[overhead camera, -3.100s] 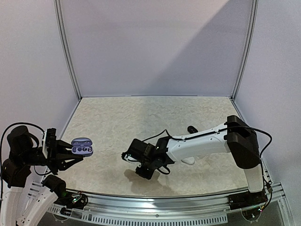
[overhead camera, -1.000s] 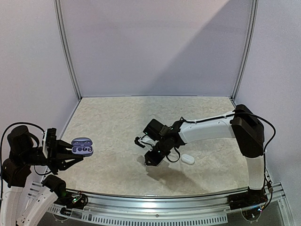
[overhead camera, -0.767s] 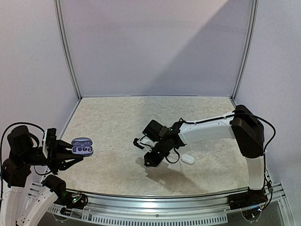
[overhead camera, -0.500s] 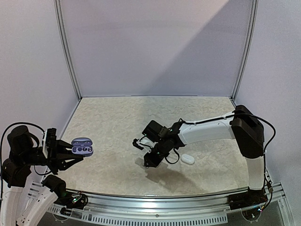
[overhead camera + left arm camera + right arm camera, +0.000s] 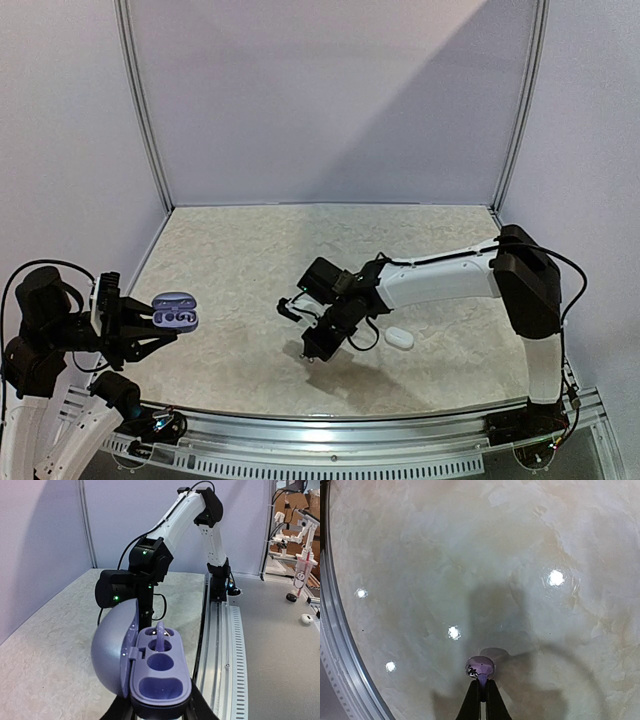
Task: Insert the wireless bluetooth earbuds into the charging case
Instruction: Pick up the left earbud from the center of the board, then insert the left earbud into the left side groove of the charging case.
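Observation:
My left gripper (image 5: 150, 325) is shut on the base of a lavender charging case (image 5: 175, 312), held in the air at the near left with its lid open. In the left wrist view the case (image 5: 160, 680) faces up; one lavender earbud (image 5: 161, 630) sits in its far slot and the near slot is bare. My right gripper (image 5: 308, 352) points down just above the table's middle front. In the right wrist view its tips (image 5: 481, 685) are shut on the stem of a lavender earbud (image 5: 480, 667), just above the marbled tabletop (image 5: 420, 555).
A white oval case (image 5: 400, 338) lies on the table just right of the right wrist. The metal rail (image 5: 330, 432) runs along the near edge. The right arm (image 5: 150, 565) stands beyond the case in the left wrist view.
The right gripper's jaws have closed on the lavender earbud and it is a little higher than before. The left arm and case have not moved.

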`<move>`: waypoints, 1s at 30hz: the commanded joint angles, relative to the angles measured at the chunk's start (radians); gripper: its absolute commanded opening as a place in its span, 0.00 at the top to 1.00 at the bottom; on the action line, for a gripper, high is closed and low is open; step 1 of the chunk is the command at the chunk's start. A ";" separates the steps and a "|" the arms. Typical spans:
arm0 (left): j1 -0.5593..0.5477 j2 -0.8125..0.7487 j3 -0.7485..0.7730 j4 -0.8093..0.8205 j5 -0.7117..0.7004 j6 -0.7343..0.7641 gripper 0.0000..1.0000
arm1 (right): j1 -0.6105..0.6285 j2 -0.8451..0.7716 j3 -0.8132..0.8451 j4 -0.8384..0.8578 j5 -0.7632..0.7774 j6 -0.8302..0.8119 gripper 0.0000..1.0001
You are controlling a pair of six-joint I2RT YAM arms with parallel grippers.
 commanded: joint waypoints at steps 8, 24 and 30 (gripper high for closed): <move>-0.011 0.009 -0.003 -0.057 0.003 0.093 1.00 | 0.103 -0.181 0.246 -0.154 0.258 -0.086 1.00; -0.010 0.071 0.028 -0.188 0.010 0.268 1.00 | 0.380 -0.110 0.708 -0.119 0.334 -0.490 1.00; -0.011 0.073 0.030 -0.193 0.013 0.271 1.00 | 0.399 0.015 0.823 -0.179 0.319 -0.537 1.00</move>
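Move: The open purple charging case, one earbud already in it, is gripped by the left hand, its middle about 2 cm to that hand's right, 1 cm ahead and 1 cm above. From the right hand, low over the board with the left earbud already pinched, the case lies some 10 cm back, 14 cm left and 25 cm up. The white case sits about 18 cm right and 5 cm ahead of the right hand; the round cream case is 14 cm right and 14 cm ahead, both about 1 cm lower. Keeping its pinch on the left earbud, the right hand lifts it fast off the centre of the board, about 35 cm up, while swinging left and back, some 12 cm each, towards the open case, and dips slightly at the end. Its wrist turns some 60 degrees, so the steeply down-pointing fingers come nearly level, pointing left. The left hand, still gripping the case, lowers it about 3 cm with a small roll. ##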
